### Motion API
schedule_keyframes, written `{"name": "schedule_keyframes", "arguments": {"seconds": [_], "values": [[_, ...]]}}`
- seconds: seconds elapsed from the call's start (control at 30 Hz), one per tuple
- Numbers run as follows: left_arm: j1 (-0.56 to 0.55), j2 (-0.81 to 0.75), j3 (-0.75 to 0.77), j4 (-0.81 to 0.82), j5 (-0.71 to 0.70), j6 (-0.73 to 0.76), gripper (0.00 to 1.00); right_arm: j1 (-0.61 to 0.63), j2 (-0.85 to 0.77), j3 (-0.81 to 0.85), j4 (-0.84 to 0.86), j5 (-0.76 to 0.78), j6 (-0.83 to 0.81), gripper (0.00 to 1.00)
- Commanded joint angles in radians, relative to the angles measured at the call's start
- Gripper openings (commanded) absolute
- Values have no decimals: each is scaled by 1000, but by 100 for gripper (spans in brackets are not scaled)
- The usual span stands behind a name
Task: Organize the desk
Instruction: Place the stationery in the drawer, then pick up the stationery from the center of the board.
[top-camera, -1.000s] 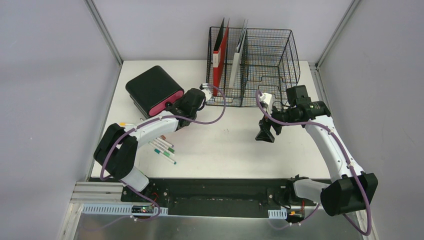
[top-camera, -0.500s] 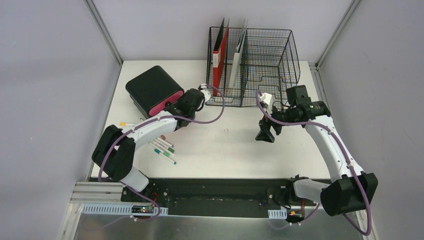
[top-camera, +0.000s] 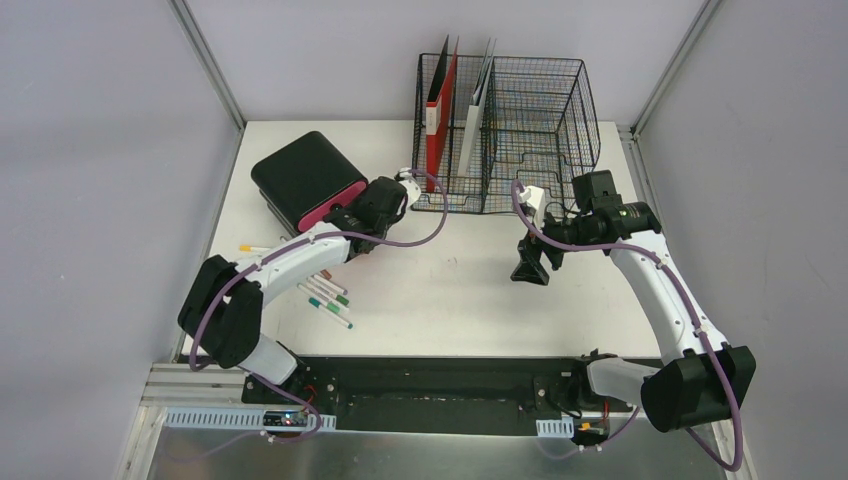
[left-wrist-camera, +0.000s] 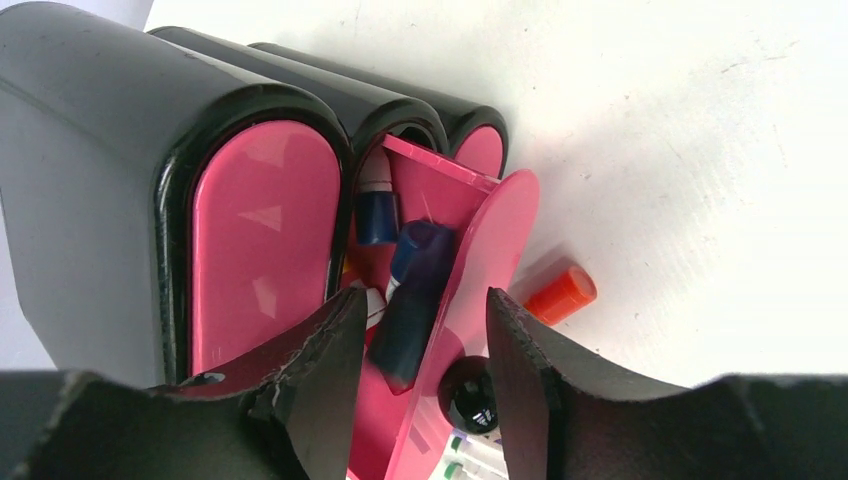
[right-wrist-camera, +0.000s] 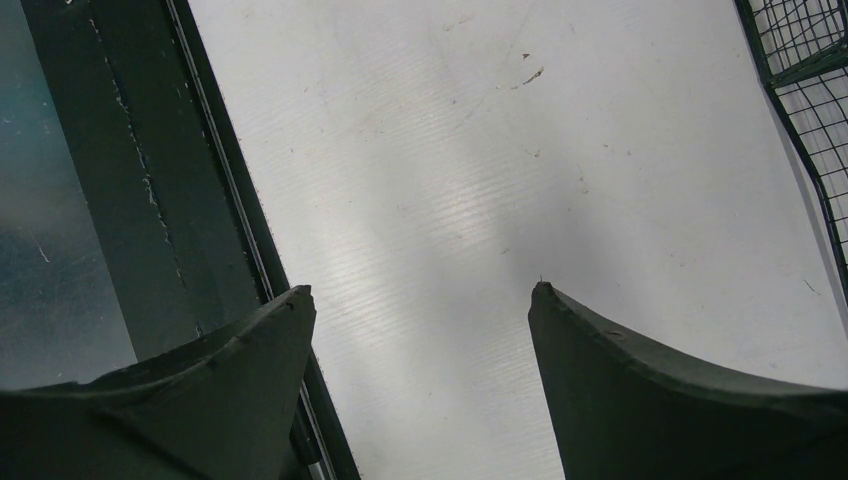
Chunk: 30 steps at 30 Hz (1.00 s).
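A black organizer (top-camera: 300, 175) with pink drawer fronts stands at the back left of the white desk (top-camera: 450, 290). Its middle pink drawer (left-wrist-camera: 480, 250) is tipped open, with a blue marker (left-wrist-camera: 412, 300) and other pens inside. My left gripper (top-camera: 347, 215) (left-wrist-camera: 425, 300) is open, its jaws straddling the drawer front, its black knob (left-wrist-camera: 470, 392) and the blue marker. An orange-capped pen (left-wrist-camera: 562, 294) lies beside the drawer. My right gripper (top-camera: 530, 268) (right-wrist-camera: 420, 295) hangs open over bare desk, holding nothing.
Several loose pens (top-camera: 327, 297) lie on the desk under the left arm. A black wire rack (top-camera: 540, 120) holding a red folder (top-camera: 440, 110) stands at the back. The rack's corner (right-wrist-camera: 810, 60) and the dark front rail (right-wrist-camera: 130, 180) show in the right wrist view.
My left gripper's jaws have spread apart at the pink drawer, and the left arm's elbow has shifted a little to the left. The right arm has not moved.
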Motion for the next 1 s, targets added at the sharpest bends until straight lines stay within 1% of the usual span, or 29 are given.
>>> {"name": "schedule_keyframes", "arguments": {"seconds": [0.0,0.3,0.43,0.57,0.77,0.97], "values": [[-5,-67,47,-12,49,-47,49,-4,-7,4,10,-10,-22,82],[-11,-121,37,-13,97,-96,59,-5,-8,5,9,-10,-22,82],[-11,-179,2,9,170,-158,70,-4,-10,5,10,-9,-22,82],[-11,-266,-70,75,265,-231,80,-4,-13,4,9,-7,-23,82],[-8,-385,-185,183,359,-354,93,-6,-16,5,8,-9,-24,82],[-8,-436,-245,219,453,-516,94,-4,-18,4,8,-8,-25,82]]}}
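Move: Just under the left hand, about 3 cm below and a centimetre ahead and to the left, is the open drawer, with the dark marker already lying loose in it. The orange marker lies on the table by the drawer front, some 2 cm back, 4 cm right and 11 cm below the left hand. The white pens are roughly 16 cm back, 5 cm left and 12 cm down. From the idle right hand, the orange marker is about 12 cm ahead, 30 cm left and 17 cm below. Backing out of the open drawer empty, the left hand first climbs, then swings back and to the right, ending about 5 cm higher, 5 to 6 cm back and 5 cm to the right. The wrist rolls nearly 40 degrees, left side down, bringing the fingertips round to the right, while the half-open fingers spread almost fully. ##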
